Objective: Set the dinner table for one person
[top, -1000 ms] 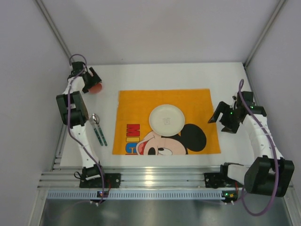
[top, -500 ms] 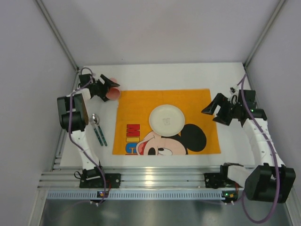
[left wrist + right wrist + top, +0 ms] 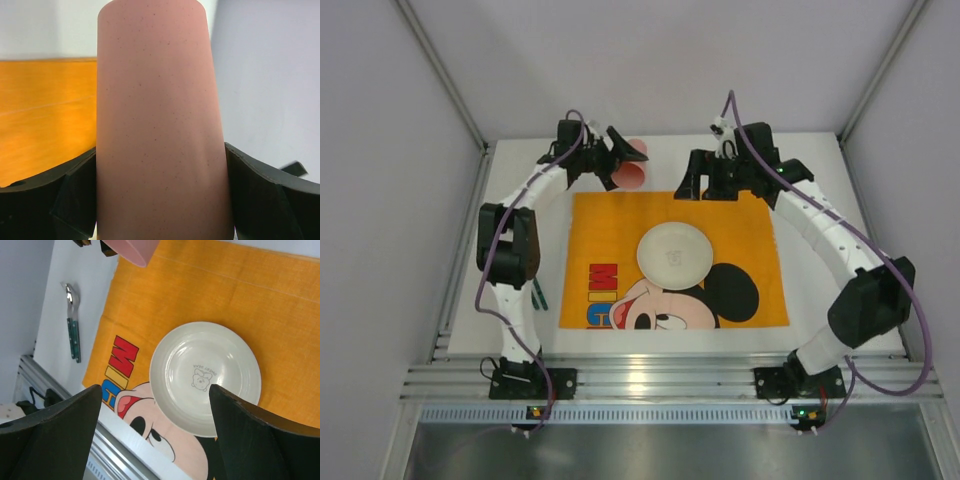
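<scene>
My left gripper (image 3: 618, 158) is shut on a pink cup (image 3: 631, 167) and holds it above the far left corner of the orange placemat (image 3: 610, 235); the cup (image 3: 160, 125) fills the left wrist view between both fingers. My right gripper (image 3: 705, 186) is open and empty above the far edge of the placemat, right of the cup. A white plate (image 3: 674, 255) sits in the middle of the placemat; it also shows in the right wrist view (image 3: 205, 377). The white dinner table (image 3: 820, 170) lies under everything.
A spoon and another green-handled utensil (image 3: 73, 325) lie on the table left of the placemat, mostly hidden behind the left arm in the top view. Grey walls enclose the table on three sides. A silver rail (image 3: 650, 380) runs along the near edge.
My left gripper has carried the pink cup from the far left of the table rightward to the placemat's far left corner. My right gripper has swung from the right side to the far middle.
</scene>
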Controlling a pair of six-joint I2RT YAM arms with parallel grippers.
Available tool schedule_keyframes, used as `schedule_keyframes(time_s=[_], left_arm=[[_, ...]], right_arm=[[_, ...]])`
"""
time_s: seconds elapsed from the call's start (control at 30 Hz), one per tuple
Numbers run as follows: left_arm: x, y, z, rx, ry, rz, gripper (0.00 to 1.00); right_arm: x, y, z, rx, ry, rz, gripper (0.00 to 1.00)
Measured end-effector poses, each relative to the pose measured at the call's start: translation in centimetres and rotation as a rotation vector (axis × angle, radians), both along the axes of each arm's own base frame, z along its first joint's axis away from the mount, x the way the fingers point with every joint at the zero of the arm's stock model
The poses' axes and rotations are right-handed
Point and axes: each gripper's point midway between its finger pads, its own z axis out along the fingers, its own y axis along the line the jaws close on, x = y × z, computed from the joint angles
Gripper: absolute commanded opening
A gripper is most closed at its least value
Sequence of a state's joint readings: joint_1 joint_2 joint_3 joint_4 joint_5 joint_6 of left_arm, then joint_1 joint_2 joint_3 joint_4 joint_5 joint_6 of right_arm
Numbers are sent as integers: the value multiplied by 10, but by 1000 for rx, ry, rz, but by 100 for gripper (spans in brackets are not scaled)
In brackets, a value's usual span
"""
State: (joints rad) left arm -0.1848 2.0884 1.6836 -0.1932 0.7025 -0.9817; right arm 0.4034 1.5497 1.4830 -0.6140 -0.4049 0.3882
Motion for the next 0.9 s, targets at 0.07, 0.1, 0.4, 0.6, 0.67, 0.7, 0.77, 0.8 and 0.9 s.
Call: schedule_keyframes(time_s=[0.07,0.1,0.4,0.6,0.67,0.7,0.77,0.8,0.9], left_arm=[[-10,-23,17,-19,-17,-36,54],[-15,-32,23,-26,-22,-50,54],[-54,-84,48,-64,-6,-142,53],[-62,-94,51,-86,26,-149,52],[-63,-96,53,-97,43,-146,51],[-64,-97,53,-103,51,-145,51],[-65,-100,55,-115,63,-140,50],[-64,-101,56,-119,62,-136,50],[-59,-103,61,-132,54,-112,50]], right_arm=[[10,11,-8,-36,-9,20,88],[13,14,-13,-50,-9,26,88],[26,26,-34,-150,-41,49,85],[36,34,-33,-188,-134,11,73],[38,34,-41,-216,-161,-16,67],[40,34,-45,-232,-173,-33,55],[43,31,-52,-270,-197,-64,41],[44,31,-54,-281,-207,-73,27],[48,34,-50,-314,-258,-106,19]])
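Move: The left hand already holds the pink cup, which lies at its own hand point. The right gripper it is being brought to is about 18 cm to its right, 14 cm back and some 7 cm higher. From the right hand the cup is about 17 cm left, 14 cm ahead and 7 cm lower. The plate lies about 6 cm left of the right hand, 1 cm ahead and 24 cm below. From the left hand it is roughly 11 cm right, 14 cm back and 17 cm below. Rightward about 10 cm, also back and up some 6 cm each, the left hand carries the cup in its steady grip towards the right gripper, slowing after the first half. The right hand comes down and forward about 5 cm each and a little left, its wrist turning some 25 degrees; its wide-open fingers then draw mostly shut on the cup's rim, beginning to pinch it beside the left fingers. ##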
